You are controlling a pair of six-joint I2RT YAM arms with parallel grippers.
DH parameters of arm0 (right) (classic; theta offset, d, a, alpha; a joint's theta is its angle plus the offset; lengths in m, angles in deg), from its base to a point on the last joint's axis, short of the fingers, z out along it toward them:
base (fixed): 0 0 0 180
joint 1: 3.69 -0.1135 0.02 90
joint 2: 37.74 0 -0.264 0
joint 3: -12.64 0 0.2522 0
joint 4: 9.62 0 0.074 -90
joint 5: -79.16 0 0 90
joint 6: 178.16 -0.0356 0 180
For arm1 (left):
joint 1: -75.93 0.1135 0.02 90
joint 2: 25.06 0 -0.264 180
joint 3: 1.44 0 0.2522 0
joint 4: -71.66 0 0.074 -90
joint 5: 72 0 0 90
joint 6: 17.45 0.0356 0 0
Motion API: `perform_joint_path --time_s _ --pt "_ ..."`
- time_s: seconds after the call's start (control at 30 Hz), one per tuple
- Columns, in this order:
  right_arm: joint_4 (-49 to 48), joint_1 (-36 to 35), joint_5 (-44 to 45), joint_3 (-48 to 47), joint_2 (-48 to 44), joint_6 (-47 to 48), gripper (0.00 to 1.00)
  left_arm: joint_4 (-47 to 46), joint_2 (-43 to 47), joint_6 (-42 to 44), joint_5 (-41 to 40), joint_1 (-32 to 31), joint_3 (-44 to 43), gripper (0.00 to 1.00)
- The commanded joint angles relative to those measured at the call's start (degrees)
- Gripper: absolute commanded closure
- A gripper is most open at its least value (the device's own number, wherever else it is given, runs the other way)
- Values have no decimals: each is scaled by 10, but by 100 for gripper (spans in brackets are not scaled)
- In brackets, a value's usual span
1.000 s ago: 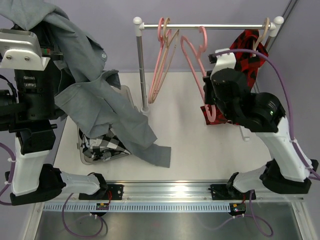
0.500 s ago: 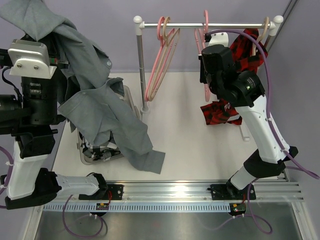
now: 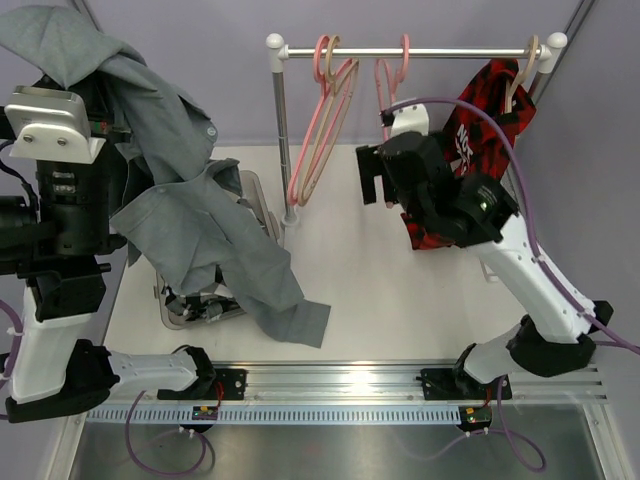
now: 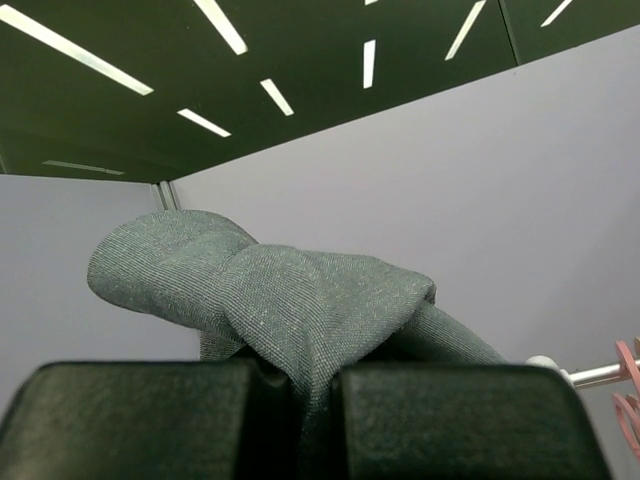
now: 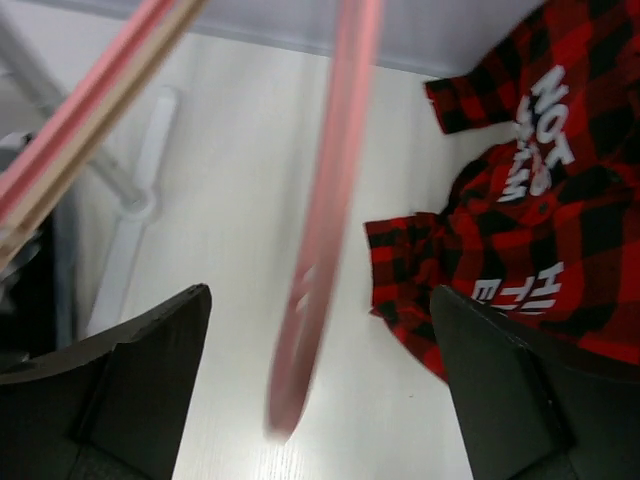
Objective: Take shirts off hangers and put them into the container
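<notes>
My left gripper [image 4: 315,420] is shut on a bunched fold of the grey shirt [image 4: 290,295], held high at the left. In the top view that grey shirt [image 3: 200,220] drapes down over the container [image 3: 258,200], its tail lying on the table in front. A black-and-white plaid shirt [image 3: 205,300] lies in the container. My right gripper [image 3: 380,185] is open below the rail, and a blurred pink hanger [image 5: 330,200] dangles between its spread fingers, touching neither. The red-and-black plaid shirt [image 3: 480,120] hangs on a tan hanger [image 3: 528,60] at the right.
A metal rail [image 3: 450,48] with white ends stands at the back on a post [image 3: 283,130]. An empty pink and tan hanger pair [image 3: 325,120] hangs near its left end, the loose pink hanger [image 3: 392,72] in the middle. Purple cables loop off both arms.
My right gripper has opened and let go of the pink hanger, which now hangs from the rail, still swinging. The right arm dropped and shifted left. The left arm keeps the grey shirt raised.
</notes>
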Motion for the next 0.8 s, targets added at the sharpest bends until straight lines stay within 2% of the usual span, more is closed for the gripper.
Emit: perform_joint_path --time_s 0.0,0.07,0.13,0.17,0.2,0.27,0.3,0.4,0.57,0.77 --pt "-16 -121 25 40 -74 3 1 -39 8 16 -16 2 21 100" --pt "-32 -162 -39 80 -106 -17 1 -39 13 15 -25 3 37 100" --pt "-66 -208 -90 167 -131 -25 0 -39 17 18 -30 4 43 100" --pt "-130 -215 -160 205 -161 -26 1 -39 18 18 -33 4 46 100" --pt "-164 -218 -196 280 -176 -28 0 -39 18 17 -33 4 46 100" --pt "-221 -219 -274 342 -208 -28 0 -35 19 15 -35 4 42 100" --pt "-267 -219 -288 392 -215 -25 1 -24 17 12 -36 4 33 100" --pt "-324 -219 -316 437 -208 -13 0 -8 16 -3 -36 4 13 100" --pt "-383 -219 -380 423 -113 1 1 13 19 -33 -28 4 0 100" --pt "-406 -219 -375 363 2 32 0 14 26 -36 -32 4 15 100"
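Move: The grey shirt's dangling tail, the right hand's target, lies about 25 cm left of it, 10 cm back and 30 cm below. The released pink hanger hangs some 5 cm ahead and 4 cm above, straight ahead; the red plaid shirt is 6 cm ahead, 20 cm right, 4 cm lower. From the left hand, the container lies about 20 cm ahead, straight ahead, 70 cm below, and the tail 4 cm ahead, 22 cm right, 65 cm below. No new contact can be seen: with its fingers still wide open, the right hand draws back from the hanger, then sweeps left and down towards the grey shirt's tail, some 20 cm left, 16 cm back and 18 cm down. Its wrist swings about 50 degrees counter-clockwise and tips further down. The left hand keeps its pinch on the shirt and sinks about 2 cm. ##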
